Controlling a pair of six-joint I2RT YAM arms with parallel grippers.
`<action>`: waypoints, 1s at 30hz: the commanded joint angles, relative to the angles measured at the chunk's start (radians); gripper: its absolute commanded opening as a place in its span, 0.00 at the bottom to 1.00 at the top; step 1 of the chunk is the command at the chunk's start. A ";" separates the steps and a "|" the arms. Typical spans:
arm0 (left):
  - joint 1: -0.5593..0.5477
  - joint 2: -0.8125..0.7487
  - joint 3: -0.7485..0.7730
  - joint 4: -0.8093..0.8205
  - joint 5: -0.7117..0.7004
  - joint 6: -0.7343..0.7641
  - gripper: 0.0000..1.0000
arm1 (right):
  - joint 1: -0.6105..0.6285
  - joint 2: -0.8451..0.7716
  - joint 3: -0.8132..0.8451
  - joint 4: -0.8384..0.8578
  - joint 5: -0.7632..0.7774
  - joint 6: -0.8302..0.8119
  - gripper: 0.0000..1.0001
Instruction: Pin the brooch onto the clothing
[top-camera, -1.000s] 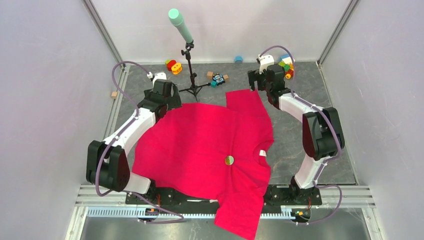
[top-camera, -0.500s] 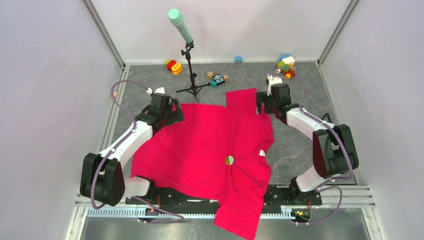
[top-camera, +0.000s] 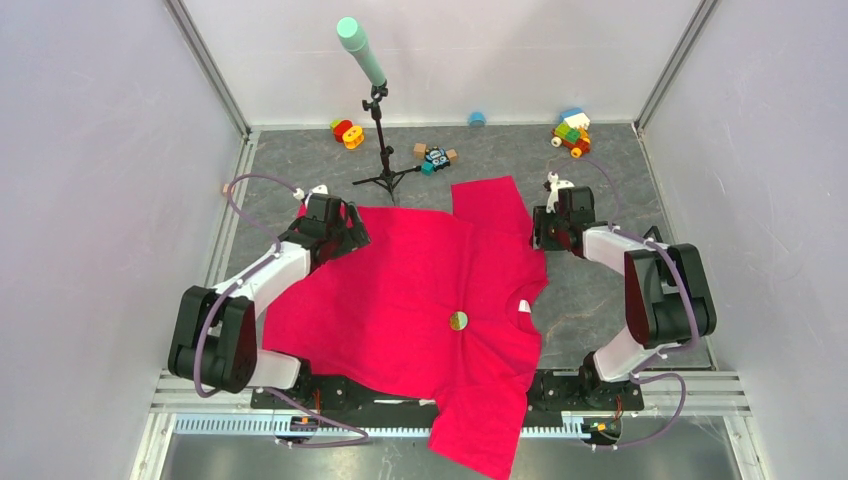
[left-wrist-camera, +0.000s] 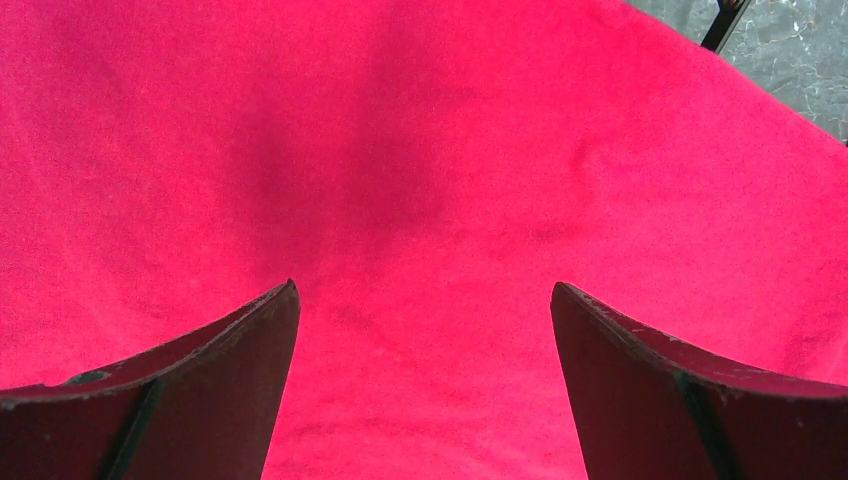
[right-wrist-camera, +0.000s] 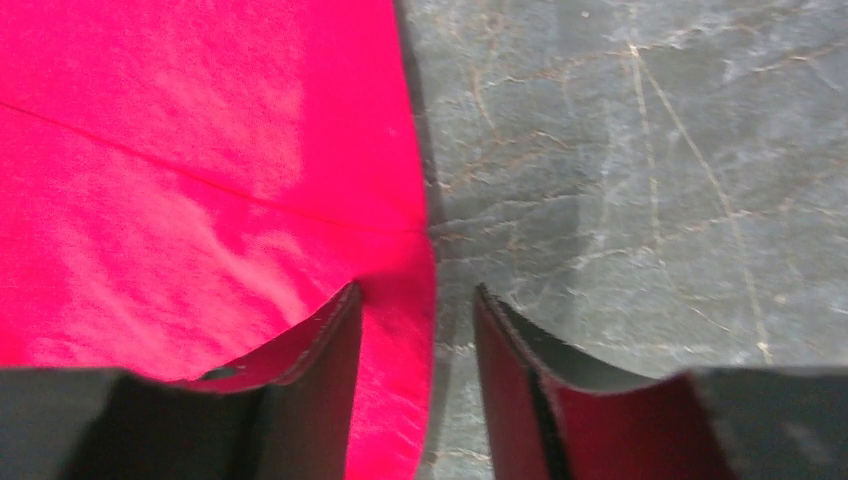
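Note:
The red T-shirt (top-camera: 400, 290) lies spread flat on the table, with its white neck label (top-camera: 524, 306) at the collar. The round yellowish brooch (top-camera: 457, 320) lies on the shirt's chest, apart from both grippers. My left gripper (top-camera: 348, 234) is low over the shirt's far left part. In the left wrist view it (left-wrist-camera: 425, 292) is wide open and empty, with only red fabric (left-wrist-camera: 420, 150) under it. My right gripper (top-camera: 545, 236) is at the shirt's far right edge, below the sleeve. In the right wrist view it (right-wrist-camera: 417, 292) is narrowly open and straddles the fabric edge (right-wrist-camera: 405, 260).
A black tripod stand (top-camera: 380, 150) with a teal-tipped rod stands behind the shirt. Toys lie along the back: (top-camera: 347, 131), (top-camera: 435, 156), (top-camera: 477, 118), (top-camera: 572, 132). A small wooden block (top-camera: 228, 187) is at the left wall. One sleeve (top-camera: 480, 430) hangs over the near edge.
My right arm has drawn back from the far toys and come down to the shirt's right edge. My left gripper has dropped a little onto the far left fabric. The brooch has not moved.

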 joint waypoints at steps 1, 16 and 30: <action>0.014 0.007 0.008 0.062 -0.018 -0.033 1.00 | -0.021 0.051 -0.010 0.064 -0.114 0.023 0.45; 0.106 0.174 0.069 0.112 -0.015 -0.028 1.00 | -0.056 0.220 0.196 0.024 0.023 -0.038 0.00; 0.117 0.340 0.189 0.132 -0.063 -0.025 1.00 | -0.106 0.387 0.426 -0.062 0.072 -0.076 0.00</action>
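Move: The clothing's right edge, which the right fingers are about to close on, lies about 2 cm ahead and 1 cm below the right hand. From there the sleeve flap is roughly 10 cm ahead and 15 left, the white label 20 back and 5 left, and the brooch 24 back and 25 left. The patch of clothing the left hand goes for is some 2 cm ahead, 3 left and 5 below it; the tripod base stands 17 ahead and 10 right. The clothing's right edge is pinched as the half-open right fingers shut while easing forward, then it is dragged forward low over the table and slightly right, about 10 cm of hand travel in all. The left hand, fingers still wide open, shifts about 3 cm left and sinks nearly 4 cm onto the clothing, then pushes it forward level with its fingertips towards the tripod. ##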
